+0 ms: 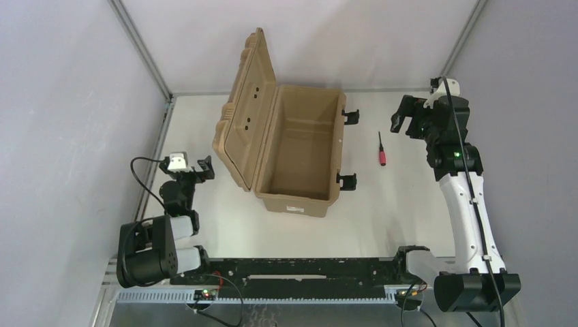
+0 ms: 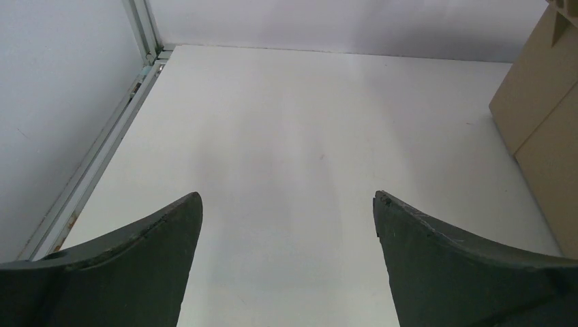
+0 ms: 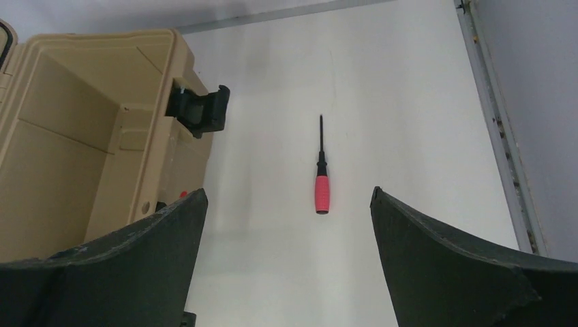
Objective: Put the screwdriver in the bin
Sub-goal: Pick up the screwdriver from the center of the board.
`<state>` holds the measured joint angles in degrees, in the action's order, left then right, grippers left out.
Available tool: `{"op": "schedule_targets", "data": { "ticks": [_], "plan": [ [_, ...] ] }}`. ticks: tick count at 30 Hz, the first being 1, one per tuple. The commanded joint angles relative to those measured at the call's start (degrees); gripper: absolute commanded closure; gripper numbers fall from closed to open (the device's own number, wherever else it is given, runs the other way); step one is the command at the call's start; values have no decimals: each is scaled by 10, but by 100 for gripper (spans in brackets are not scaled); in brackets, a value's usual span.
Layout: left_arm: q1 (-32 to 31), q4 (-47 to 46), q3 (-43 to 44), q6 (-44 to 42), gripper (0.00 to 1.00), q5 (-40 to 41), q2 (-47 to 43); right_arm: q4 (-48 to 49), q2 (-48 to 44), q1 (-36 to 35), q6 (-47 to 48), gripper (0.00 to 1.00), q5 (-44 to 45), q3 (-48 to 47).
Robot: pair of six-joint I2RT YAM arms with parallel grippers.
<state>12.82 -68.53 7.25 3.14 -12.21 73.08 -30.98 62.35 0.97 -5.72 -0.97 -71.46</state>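
Note:
The screwdriver (image 1: 382, 151), with a red handle and a thin black shaft, lies flat on the white table to the right of the bin (image 1: 300, 204), apart from it. The bin is a tan case standing with its ribbed lid up and its inside empty. My right gripper (image 1: 407, 122) is open and empty, held above the table just right of and beyond the screwdriver. In the right wrist view the screwdriver (image 3: 322, 184) lies ahead between the open fingers of the right gripper (image 3: 287, 194), with the bin (image 3: 82, 122) at left. My left gripper (image 1: 186, 170) is open and empty, left of the bin.
Two black latches (image 1: 347, 182) stick out of the bin's right side toward the screwdriver. A metal rail (image 1: 153, 157) runs along the table's left edge. In the left wrist view the left gripper (image 2: 287, 197) faces bare table, with the bin's lid (image 2: 545, 116) at right. Grey walls surround the table.

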Motion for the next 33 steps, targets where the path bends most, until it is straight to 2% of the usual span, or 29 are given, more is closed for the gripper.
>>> {"op": "schedule_targets", "data": {
  "ticks": [1, 18, 24, 33],
  "plan": [
    [0, -29, -9, 6, 0, 0, -1, 27, -17, -3, -2, 2, -16, -3],
    [-1, -28, -9, 6, 0, 0, -1, 83, -33, -4, -4, 0, 1, -8],
    [-1, -29, -8, 6, 0, 0, -1, 36, 16, -4, 10, 1, 5, -81],
    [-1, -28, -9, 6, 0, 0, -1, -75, 142, -4, 23, 3, -1, -250]
  ]
}}
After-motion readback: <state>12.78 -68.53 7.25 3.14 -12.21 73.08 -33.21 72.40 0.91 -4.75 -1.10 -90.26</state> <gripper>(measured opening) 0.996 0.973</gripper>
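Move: Roughly 10 cm ahead of the open, empty right hand and some 30 cm below it lies the screwdriver, almost in line with it sideways. The bin's far latch stands about 14 cm to the left of the screwdriver and 2 cm farther out, the near latch about 14 cm left and 17 cm nearer. The middle of the bin is some 28 cm left of the right hand and 9 cm ahead. From the left hand, the screwdriver is about 66 cm right and 11 cm ahead. Rising first almost straight up, the right hand climbs about 8 cm in all, farther above the table; over the last part it also pushes forward some 4 cm, over the board towards the far edge. The wrist tips the fingertips up by about 5 to 10 degrees, and the fingers stay wide open, touching nothing. ##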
